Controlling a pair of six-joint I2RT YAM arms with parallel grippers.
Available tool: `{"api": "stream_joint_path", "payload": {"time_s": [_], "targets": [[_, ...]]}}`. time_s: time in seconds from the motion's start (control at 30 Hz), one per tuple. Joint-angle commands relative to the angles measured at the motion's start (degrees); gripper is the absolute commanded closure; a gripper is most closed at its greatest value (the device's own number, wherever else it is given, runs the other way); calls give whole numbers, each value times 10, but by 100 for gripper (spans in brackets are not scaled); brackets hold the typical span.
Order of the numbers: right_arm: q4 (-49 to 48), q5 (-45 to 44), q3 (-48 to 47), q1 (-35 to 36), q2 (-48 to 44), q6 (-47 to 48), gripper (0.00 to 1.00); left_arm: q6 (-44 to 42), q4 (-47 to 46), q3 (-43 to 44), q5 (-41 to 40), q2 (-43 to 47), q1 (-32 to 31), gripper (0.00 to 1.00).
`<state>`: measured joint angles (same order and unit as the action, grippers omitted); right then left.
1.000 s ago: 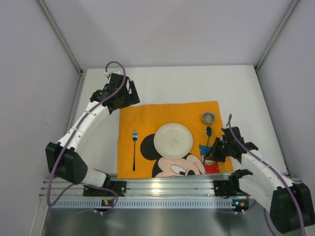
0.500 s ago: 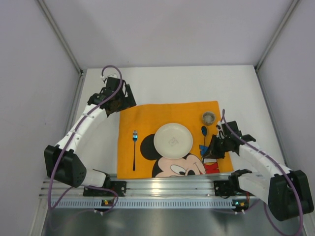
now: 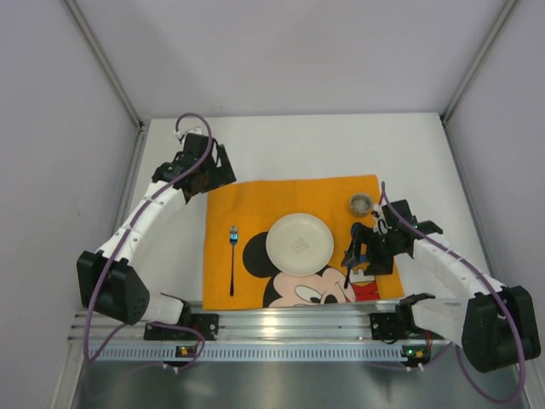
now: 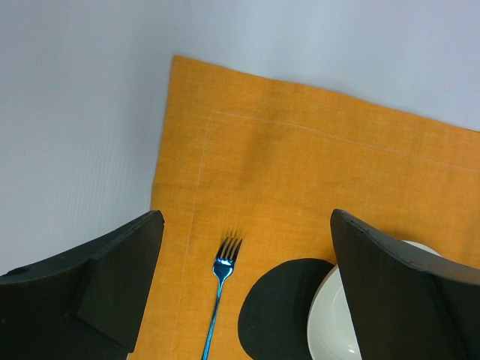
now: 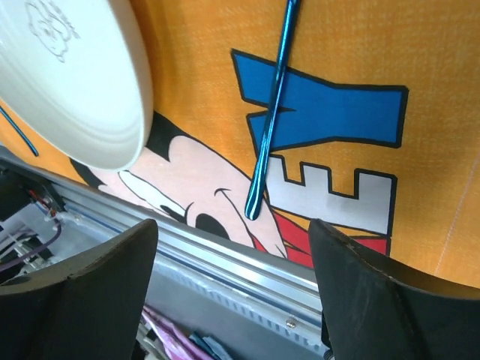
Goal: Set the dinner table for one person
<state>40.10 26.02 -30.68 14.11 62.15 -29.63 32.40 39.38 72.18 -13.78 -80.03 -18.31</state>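
On the white dinner table point(image 3: 298, 145) lies an orange Mickey Mouse cloth point(image 3: 255, 200). At its centre is a white plate point(image 3: 299, 242), with a blue fork point(image 3: 232, 256) to its left. A blue spoon point(image 5: 268, 120) lies flat on the cloth to the right of the plate. My right gripper point(image 3: 362, 251) hovers over the spoon's handle end, jaws open and empty point(image 5: 232, 247). My left gripper point(image 3: 204, 175) hangs open above the cloth's far left corner. In its wrist view the fork point(image 4: 222, 274) lies below between the open fingers point(image 4: 244, 225).
A small metal cup point(image 3: 361, 203) stands on the cloth's far right corner, just behind the right gripper. The aluminium rail point(image 3: 289, 324) runs along the near edge, close under the right gripper's fingers point(image 5: 90, 292). White walls enclose the table on three sides.
My right gripper was shut on the spoon; it has opened, leaving the spoon lying on the cloth. The left arm has hardly moved.
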Motion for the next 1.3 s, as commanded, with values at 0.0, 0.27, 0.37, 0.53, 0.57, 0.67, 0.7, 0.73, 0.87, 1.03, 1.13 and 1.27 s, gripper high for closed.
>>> {"api": "stream_joint_path", "payload": {"time_s": [0.0,0.27,0.37,0.53,0.57,0.67,0.7,0.73,0.87,1.03,1.13,1.27], "targets": [[58,-40,-61,2,-12,18,18,-2,-29,-4,-13,3,6,2],[133,-97,-173,1,0,44,17,-30,-26,-9,-55,-5,39,2],[136,-129,-196,1,7,49,17,-65,-58,-39,-98,-7,73,1],[124,-174,-279,1,14,62,17,-175,-264,-203,-105,52,125,1],[117,-178,-293,1,13,62,17,-186,-349,-229,-100,59,140,1],[81,-184,-320,2,-4,55,9,-218,-473,-322,-74,60,161,1],[64,-178,-312,2,-13,51,1,-224,-544,-356,-66,52,165,1],[47,-171,-303,2,-25,44,0,-223,-569,-368,-58,38,168,1],[-64,-176,-249,3,-115,3,0,-229,-651,-383,-18,-50,179,2],[-138,-239,-187,3,-190,-3,0,-237,-785,-415,43,-95,179,1],[-142,-294,-178,3,-191,9,0,-265,-805,-416,91,-107,193,1],[-144,-318,-159,3,-144,61,0,-290,-821,-423,129,-113,194,1]]}}
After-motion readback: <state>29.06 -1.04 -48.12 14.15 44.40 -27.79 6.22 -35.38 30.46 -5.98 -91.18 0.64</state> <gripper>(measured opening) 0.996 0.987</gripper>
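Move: The freshly laid spoon's middle is some 5 cm ahead of the open right hand, 2 cm to its left and 3 cm below. The cup stands about 20 cm ahead and 2 cm right of that hand, the plate 8 cm ahead and 18 cm left. From the left hand, the cloth's far left corner is 6 cm ahead, 6 cm left and 18 cm below; the spoon is 17 cm back and 41 cm right. Already free of the spoon, the open right hand climbs away about 19 cm while going some 12 cm forward and drifting right, its fingers tipping up about 50 degrees and spreading fully. The left, empty and open, swings left, then sinks past the cloth's far left corner to low over bare table, easing forward at the end and rising slightly, fingers tipping up some 20 degrees. ##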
